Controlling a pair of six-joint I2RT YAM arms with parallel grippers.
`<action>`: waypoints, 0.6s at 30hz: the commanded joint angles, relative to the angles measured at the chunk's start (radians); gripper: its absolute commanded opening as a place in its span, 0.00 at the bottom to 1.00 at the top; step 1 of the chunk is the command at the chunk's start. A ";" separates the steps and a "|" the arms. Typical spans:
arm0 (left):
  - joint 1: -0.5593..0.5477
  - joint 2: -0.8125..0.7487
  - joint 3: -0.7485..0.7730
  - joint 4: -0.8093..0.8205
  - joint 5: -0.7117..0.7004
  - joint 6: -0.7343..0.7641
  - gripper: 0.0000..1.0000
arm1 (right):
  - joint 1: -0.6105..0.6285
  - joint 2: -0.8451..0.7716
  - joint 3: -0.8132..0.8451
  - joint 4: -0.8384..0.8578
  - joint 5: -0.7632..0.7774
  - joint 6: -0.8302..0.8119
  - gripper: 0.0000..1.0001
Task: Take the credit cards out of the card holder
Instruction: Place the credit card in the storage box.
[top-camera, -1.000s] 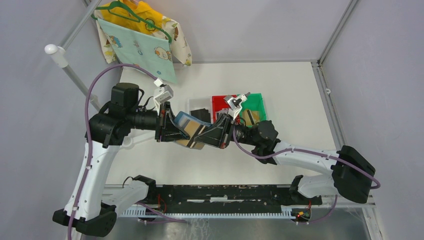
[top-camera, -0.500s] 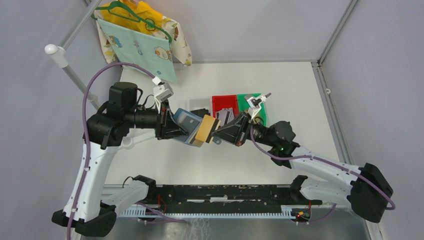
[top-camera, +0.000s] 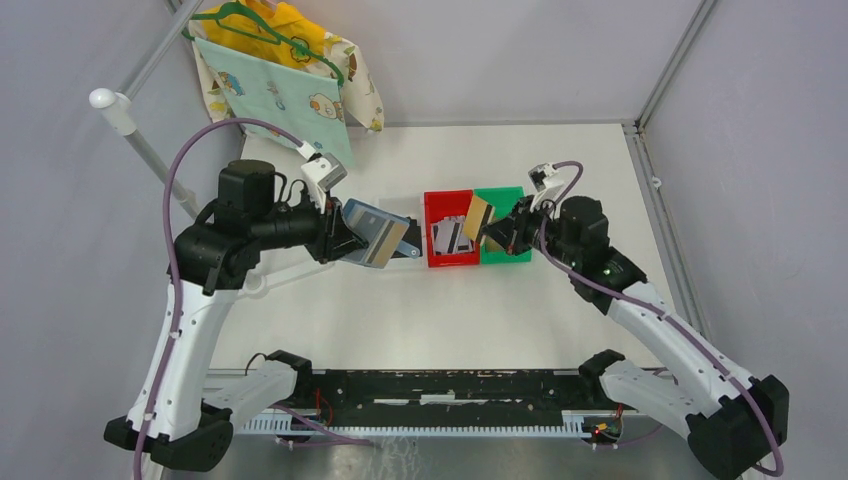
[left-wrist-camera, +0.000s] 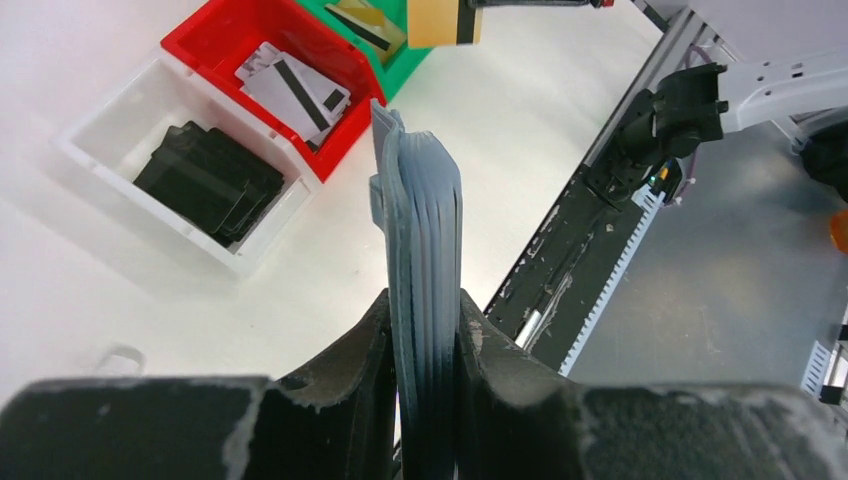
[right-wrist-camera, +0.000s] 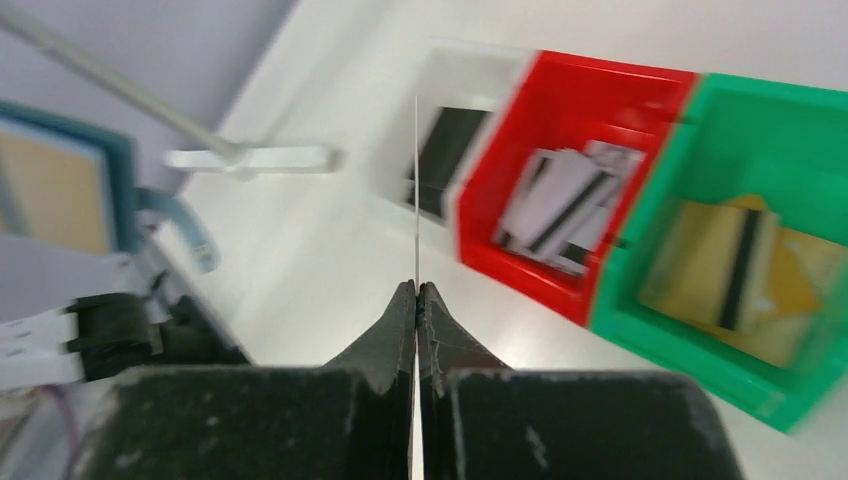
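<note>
My left gripper (top-camera: 345, 238) is shut on the slate-blue card holder (top-camera: 378, 232), held above the table; in the left wrist view the card holder (left-wrist-camera: 425, 230) stands edge-on between the fingers (left-wrist-camera: 370, 340). My right gripper (top-camera: 497, 228) is shut on a gold-tan credit card (top-camera: 478, 214) over the red and green bins. That card (right-wrist-camera: 416, 180) shows only as a thin edge in my right gripper (right-wrist-camera: 416, 290). Further cards lie sorted in bins: black (left-wrist-camera: 210, 180), white-grey (left-wrist-camera: 295, 90), gold (right-wrist-camera: 730, 270).
A white bin (top-camera: 397, 205), a red bin (top-camera: 432, 222) and a green bin (top-camera: 512, 198) stand side by side mid-table. A pale patterned cloth (top-camera: 275, 100) hangs on a hanger at the back left. A black rail (top-camera: 440, 385) runs along the near edge.
My right gripper has drawn the gold-tan card out of the card holder and carried it right, over the bins. The left gripper has tilted the holder slightly.
</note>
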 joint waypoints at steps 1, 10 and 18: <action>-0.004 0.013 0.034 0.058 -0.047 -0.017 0.06 | -0.041 0.066 0.133 -0.293 0.250 -0.226 0.00; -0.003 0.003 0.040 0.054 0.000 -0.010 0.06 | -0.107 0.251 0.221 -0.333 0.411 -0.313 0.00; -0.003 -0.016 0.047 0.065 0.029 -0.009 0.04 | -0.117 0.438 0.220 -0.253 0.344 -0.310 0.00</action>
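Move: The right gripper holds a gold card level in the air. The green box it is going to has its middle about 13 cm ahead, 5 cm to the right and some 20 cm below. The red box adjoins it, about 13 cm ahead and 7 cm left of the right gripper at that lower level. The card holder hangs some 21 cm left, 3 cm back and 8 cm higher. From the left gripper, the green box is about 17 cm ahead, 32 cm right and 30 cm down. Swing the right gripper, still shut on the gold card, away from the card holder towards the green box: forward and right about 8 cm each and down some 12 cm, with the rightward travel dying out while the sinking goes on. Turn the wrist some 40 degrees on the way so the nearly level fingers tip well down, the card leading. Keep the left gripper's hold on the card holder. ##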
